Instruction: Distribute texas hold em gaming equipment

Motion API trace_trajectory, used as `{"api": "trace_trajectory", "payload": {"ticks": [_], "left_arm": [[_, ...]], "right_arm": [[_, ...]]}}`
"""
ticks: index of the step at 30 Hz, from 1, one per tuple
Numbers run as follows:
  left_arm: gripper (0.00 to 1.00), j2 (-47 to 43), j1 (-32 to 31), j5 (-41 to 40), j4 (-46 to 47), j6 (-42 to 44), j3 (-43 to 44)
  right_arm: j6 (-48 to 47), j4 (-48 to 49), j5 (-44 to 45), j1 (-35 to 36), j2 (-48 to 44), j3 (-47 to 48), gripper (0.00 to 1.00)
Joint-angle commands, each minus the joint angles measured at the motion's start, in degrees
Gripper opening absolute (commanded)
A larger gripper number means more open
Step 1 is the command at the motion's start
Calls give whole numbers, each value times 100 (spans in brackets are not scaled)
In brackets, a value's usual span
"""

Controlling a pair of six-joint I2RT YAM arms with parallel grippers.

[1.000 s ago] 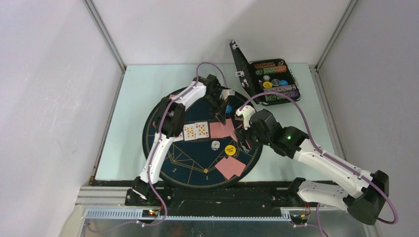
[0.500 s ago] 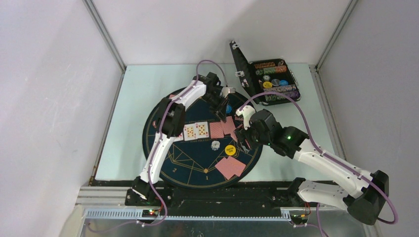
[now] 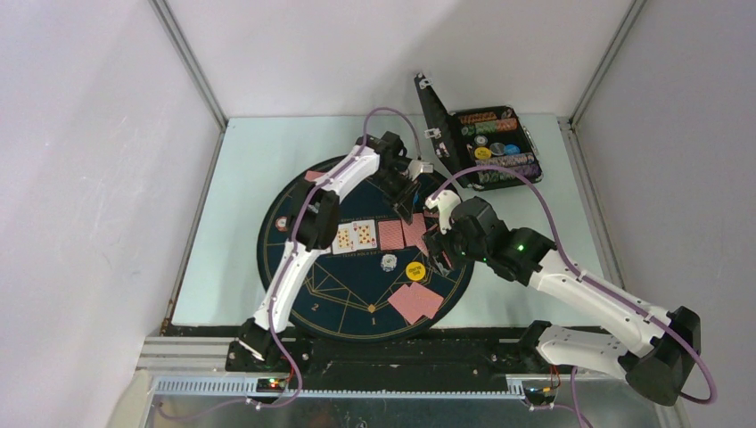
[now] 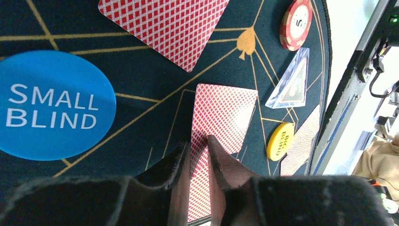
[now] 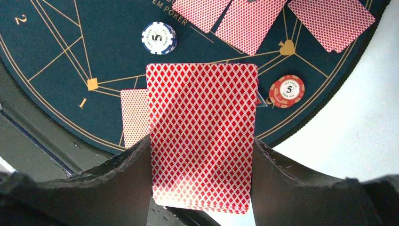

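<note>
My right gripper (image 5: 202, 141) is shut on a deck of red-backed cards (image 5: 203, 108), held above the mat's right edge (image 3: 439, 242). Over the back of the dark-blue mat (image 3: 294, 272), my left gripper (image 4: 197, 140) is open by a narrow gap, nothing between its fingers. Directly below it a face-down card (image 4: 226, 117) lies flat on the mat. Nearby lie the blue SMALL BLIND disc (image 4: 54, 103), the yellow BIG BLIND disc (image 4: 279, 140), a clear triangular marker (image 4: 291, 82) and a red chip (image 4: 296, 23). Two face-up cards (image 3: 354, 235) sit left of the face-down ones (image 3: 401, 234).
A black hinged case (image 3: 486, 147) of chips stands open at the back right, off the mat. A white-blue chip (image 3: 389, 262) and face-down cards (image 3: 415, 302) lie near the mat's front. More cards (image 3: 314, 176) and a chip (image 3: 282, 224) sit at its left rim.
My left gripper has moved a little to the right, still just behind the card row, its jaws parting slightly. The right arm with the deck has stayed still.
</note>
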Motion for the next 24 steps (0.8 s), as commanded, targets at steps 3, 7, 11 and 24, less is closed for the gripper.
{"api": "trace_trajectory", "payload": {"ticks": [3,7,11,24], "left_arm": [[25,51,-57,-124,-34,196,231],[26,56,-59,-249,-51,268,231],[31,54,-59,-406,-35,222,269],[64,-811,-59,-1485,247,-252,424]], "right_arm": [[16,272,-19,-26,12,23,0],[16,265,-21,-27,14,20,0],[21,265,-24,-34,16,23,0],[31,257,-68,-45,-48,22,0]]}}
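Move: The face-down card my left fingers are at, the right one of two side by side, has its middle about 3 cm back and 2 cm right of my left hand, some 1 cm below. Its partner card lies about 4 cm back and 5 cm left, the SMALL BLIND disc about 7 cm ahead and 1 cm right. From my right hand, still holding the deck, that first card is roughly 13 cm ahead, 4 cm left and 15 cm below. I keep my left fingertips at the far edge of the right-hand face-down card for a moment, then spread them from about a quarter to over half open to release it. As they part I ease away forward by about 1 cm, rising slightly and rolling the wrist a few degrees. ##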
